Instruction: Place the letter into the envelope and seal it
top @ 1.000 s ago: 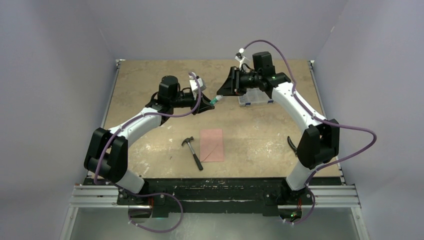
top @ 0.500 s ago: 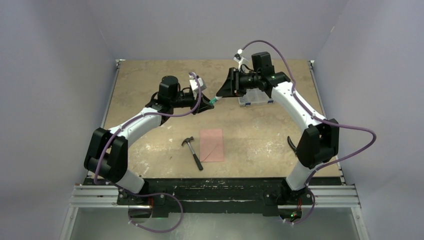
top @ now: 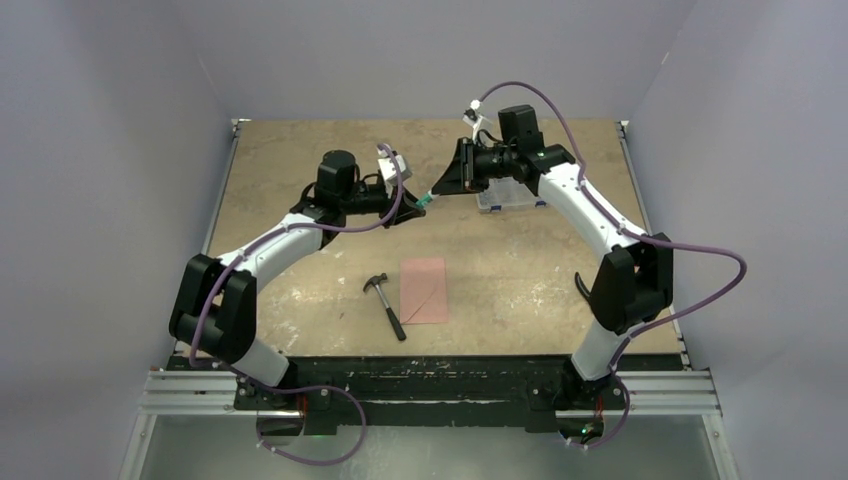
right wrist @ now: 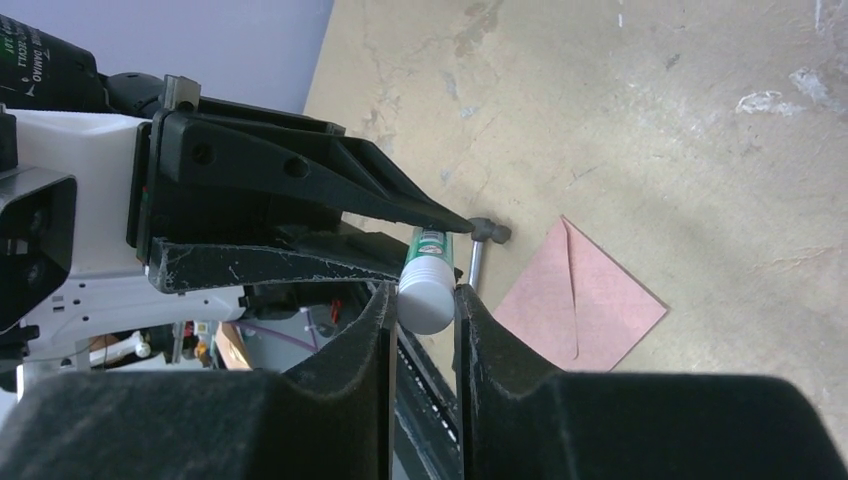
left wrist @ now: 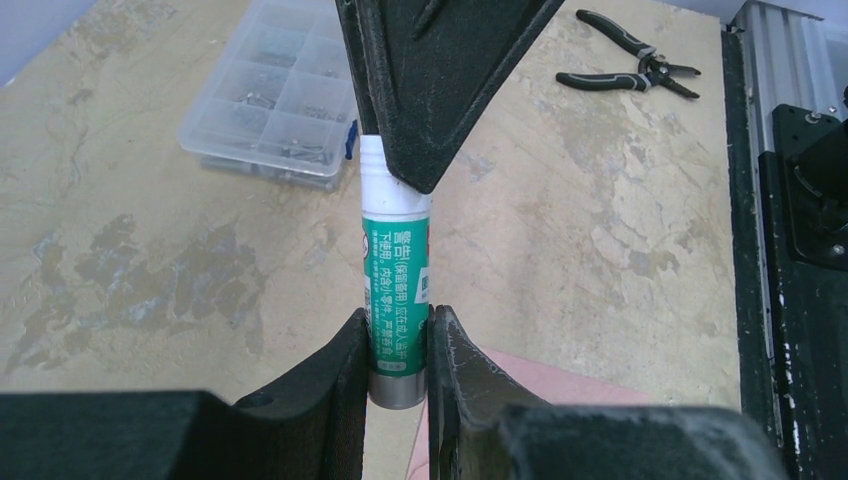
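Observation:
A green glue stick (left wrist: 395, 270) with a white cap (right wrist: 428, 290) hangs in mid-air between both arms. My left gripper (left wrist: 393, 325) is shut on its lower body, near the metal base. From the other side, my right gripper (right wrist: 424, 295) is shut on the capped end. In the top view the stick (top: 424, 201) bridges the left gripper (top: 412, 208) and the right gripper (top: 440, 190). The pink envelope (top: 424, 290) lies flat on the table below, its diagonal flap edge showing (right wrist: 590, 295). No separate letter is in view.
A hammer (top: 385, 305) lies just left of the envelope. A clear parts organizer (top: 505, 197) sits at the back right, under the right arm. Black pliers (top: 583, 287) lie at the right side. The table's side rails run along both edges.
The right gripper's jaws have closed in on the glue stick's cap, and the right arm has shifted slightly left. The left arm and envelope have not moved.

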Robot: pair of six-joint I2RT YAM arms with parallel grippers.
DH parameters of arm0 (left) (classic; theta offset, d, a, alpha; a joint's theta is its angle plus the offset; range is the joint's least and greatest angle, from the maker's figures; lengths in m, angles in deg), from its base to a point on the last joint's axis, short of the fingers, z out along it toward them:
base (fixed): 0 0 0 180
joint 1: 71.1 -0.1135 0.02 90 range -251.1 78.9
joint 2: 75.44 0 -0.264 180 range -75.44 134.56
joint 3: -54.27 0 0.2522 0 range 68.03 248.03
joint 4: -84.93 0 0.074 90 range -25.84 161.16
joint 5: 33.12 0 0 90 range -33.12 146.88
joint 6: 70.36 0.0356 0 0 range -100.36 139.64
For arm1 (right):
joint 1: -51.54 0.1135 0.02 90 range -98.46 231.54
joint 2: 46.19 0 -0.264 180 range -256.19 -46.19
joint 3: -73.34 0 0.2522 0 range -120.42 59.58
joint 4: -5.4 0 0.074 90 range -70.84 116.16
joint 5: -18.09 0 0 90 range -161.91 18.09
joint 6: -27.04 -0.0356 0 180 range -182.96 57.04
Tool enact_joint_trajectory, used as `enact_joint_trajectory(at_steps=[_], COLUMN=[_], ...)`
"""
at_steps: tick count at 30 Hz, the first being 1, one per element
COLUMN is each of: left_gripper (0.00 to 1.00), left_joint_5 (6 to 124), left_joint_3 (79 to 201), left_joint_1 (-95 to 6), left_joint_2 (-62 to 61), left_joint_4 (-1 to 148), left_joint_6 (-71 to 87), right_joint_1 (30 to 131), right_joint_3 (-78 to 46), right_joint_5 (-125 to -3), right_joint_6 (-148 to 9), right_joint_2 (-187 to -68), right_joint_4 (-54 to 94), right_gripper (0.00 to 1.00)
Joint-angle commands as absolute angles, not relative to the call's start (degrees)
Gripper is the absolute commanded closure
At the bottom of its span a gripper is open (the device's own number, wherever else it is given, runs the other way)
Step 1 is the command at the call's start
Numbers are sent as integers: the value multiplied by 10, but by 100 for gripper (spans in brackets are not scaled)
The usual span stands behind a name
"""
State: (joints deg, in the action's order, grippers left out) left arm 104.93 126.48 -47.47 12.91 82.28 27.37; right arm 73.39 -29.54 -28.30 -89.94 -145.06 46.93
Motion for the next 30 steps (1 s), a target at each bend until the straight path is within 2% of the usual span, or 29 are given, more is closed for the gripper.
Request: enact_joint_trajectory(at_steps=[1,2,6,11,16,22,30], left_gripper=[100,100,100,100,100,100,100], left_joint_5=[1059,1054,1031,1017,1013,1001,1029], left_joint_3=[1327,1339,1399,1445,1458,1435,1453], left_joint_1=[-473,-473,-474,-474,-464,-461,-442], left_joint_2=[141,145,163,177,180,162,170], left_joint_4=[840,831,793,819,844,948,939], left_joint_6=[335,349,400,399,396,352,363], right_joint_1=[760,763,780,806,813,818,827], right_joint_3=[-281,-274,-235,-199,-147,-108,-104], right_joint_5=[-279,-281,-291,-276,-231,-196,-224], right_joint_6=[-891,-885,-862,-848,-861,-873,-846], right_joint_2=[-1471,-1471,-1476,-1483,-1488,-1494,-1525], right_joint_4=[456,457,462,453,414,384,422], right_gripper=[96,100,100,100,100,100,100])
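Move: The glue stick is already held between both hands: its body in the left fingers, its white cap in the right, the cap some 2 cm ahead, 3 cm right and 4 cm above the left hand. From the left hand the pink envelope lies about 12 cm back, 1 cm right and 20 cm below; from the right, 14 cm back, 2 cm left and 24 cm below. The hammer is some 16 cm back and 8 cm left of the left hand, 20 cm below. The glue stick is carried down in mid-air, still pinched at both ends: the left hand sinks about 4 cm and reaches 2.5 cm forward, its fingertips tipping down some 10 degrees, while the right hand, keeping its hold on the cap, drops about 6 cm with a slight forward drift and rolls roughly 10 degrees. Both grips stay closed. ##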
